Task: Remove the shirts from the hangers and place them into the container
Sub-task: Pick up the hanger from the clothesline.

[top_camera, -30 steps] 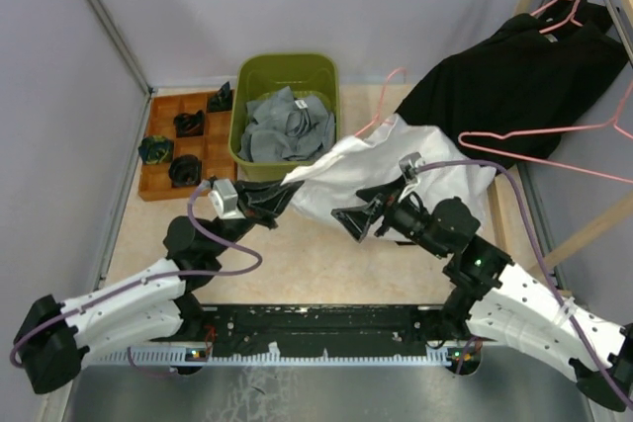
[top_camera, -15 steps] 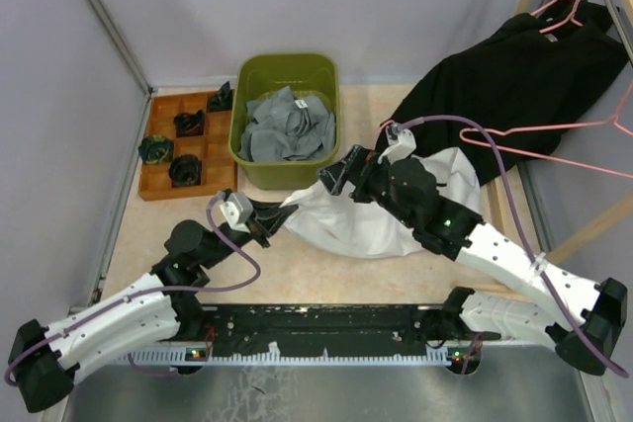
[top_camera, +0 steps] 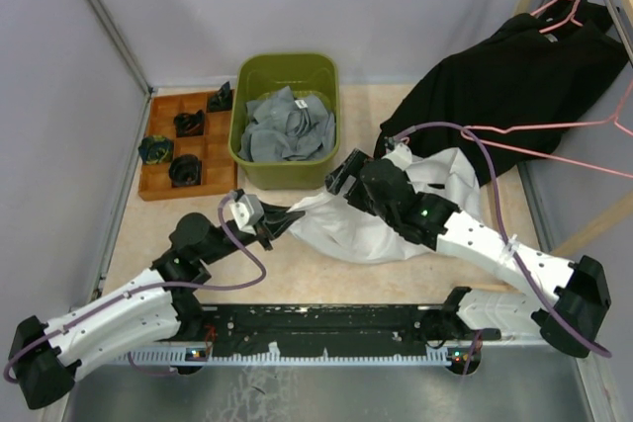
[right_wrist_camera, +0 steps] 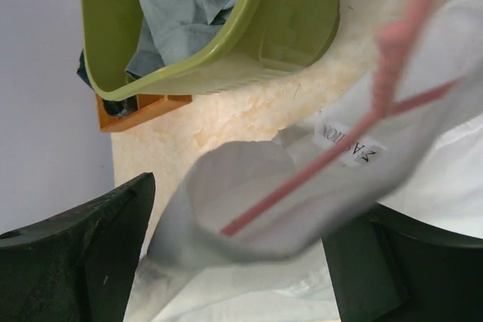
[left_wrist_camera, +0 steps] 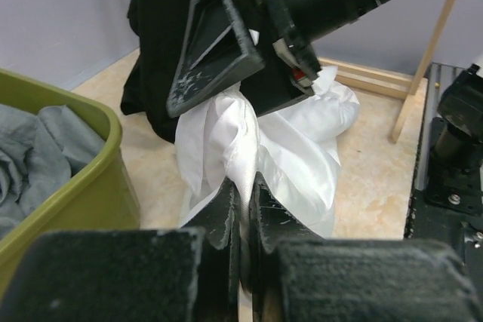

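The white shirt [top_camera: 440, 177] lies crumpled on the table right of the container [top_camera: 255, 167], the olive-green tub. My left gripper [top_camera: 284, 221] is shut on a fold of the shirt's edge [left_wrist_camera: 243, 186]. My right gripper [top_camera: 341, 181] hovers open over the collar [right_wrist_camera: 249, 186], one finger on each side. A pink hanger wire [right_wrist_camera: 332, 157] runs through that collar. A grey shirt [top_camera: 289, 127] fills the tub. Black shirts [top_camera: 514, 76] hang at the back right on pink hangers [top_camera: 554, 126].
A brown wooden compartment tray [top_camera: 162, 188] with small dark items sits left of the tub. Light wooden rack poles [top_camera: 593, 229] stand along the right side. Grey walls close in the left and back.
My right arm has swung left and away from me, from beside the shirt to over its collar near the tub. The white shirt has sunk flatter. My left gripper drew slightly nearer, still gripping.
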`<state>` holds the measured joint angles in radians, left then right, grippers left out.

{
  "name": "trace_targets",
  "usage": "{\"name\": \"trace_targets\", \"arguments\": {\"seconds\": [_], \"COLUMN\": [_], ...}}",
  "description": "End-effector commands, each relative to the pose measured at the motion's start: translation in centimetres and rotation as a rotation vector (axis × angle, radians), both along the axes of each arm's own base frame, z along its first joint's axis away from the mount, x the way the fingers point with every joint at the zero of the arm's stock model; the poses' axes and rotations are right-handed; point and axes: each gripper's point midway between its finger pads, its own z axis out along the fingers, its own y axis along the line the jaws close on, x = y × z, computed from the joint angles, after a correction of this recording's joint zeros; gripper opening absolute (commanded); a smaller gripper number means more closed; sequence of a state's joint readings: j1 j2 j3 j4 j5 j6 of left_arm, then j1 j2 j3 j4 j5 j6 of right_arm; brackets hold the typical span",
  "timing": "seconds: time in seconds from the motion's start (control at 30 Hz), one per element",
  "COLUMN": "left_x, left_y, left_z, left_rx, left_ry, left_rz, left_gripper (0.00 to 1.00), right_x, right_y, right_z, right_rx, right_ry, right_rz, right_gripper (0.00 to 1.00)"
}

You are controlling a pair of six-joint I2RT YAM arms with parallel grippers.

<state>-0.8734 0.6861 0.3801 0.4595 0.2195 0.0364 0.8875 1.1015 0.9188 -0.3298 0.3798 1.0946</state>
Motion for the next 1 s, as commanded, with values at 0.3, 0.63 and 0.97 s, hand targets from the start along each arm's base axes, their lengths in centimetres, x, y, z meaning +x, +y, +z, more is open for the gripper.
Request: {"name": "trace_targets", "arguments": {"seconds": [0.3, 0.63, 0.97], "left_x": [-2.5, -4.5, 1.9], "left_y": [-1.2, 0.5, 6.5], "left_z": [2.0, 4.8, 3.9], "left_rx": [0.006, 0.019, 0.024], "left_ry": [0.02, 0.114, 0.29], "left_rz": [-0.151, -0.173, 0.354], "left_gripper": [0.33, 0.95, 1.0], "right_x": [-0.2, -3.3, -11.6], "right_y": [0.7, 1.4, 5.0], "right_z": [4.8, 5.5, 8.9], "right_rx": [0.086, 0.02, -0.01], "right_ry": [-0.154, -0.174, -0.453], "right_rz": [0.068, 0.292, 0.981], "right_gripper": [0.04, 0.0, 0.0]}}
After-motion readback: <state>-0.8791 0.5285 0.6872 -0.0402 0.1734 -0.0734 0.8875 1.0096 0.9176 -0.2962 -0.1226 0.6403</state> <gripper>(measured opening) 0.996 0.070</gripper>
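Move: The white shirt's collar edge, with the hanger's arm inside it, lies almost between the right hand's open fingers, about 1 cm ahead, 1 cm left and 1 cm below. From that hand the hanger's hook is some 7 cm ahead, 9 cm right and 3 cm higher; the container is 15 cm ahead, 10 cm left and 15 cm lower. From the left hand, still pinching gathered shirt, the collar edge is about 6 cm ahead, 7 cm right, roughly level. Right fingers pinch shirt and hanger, drawing back about 7 cm and turning counter-clockwise; left lets go and rises. ##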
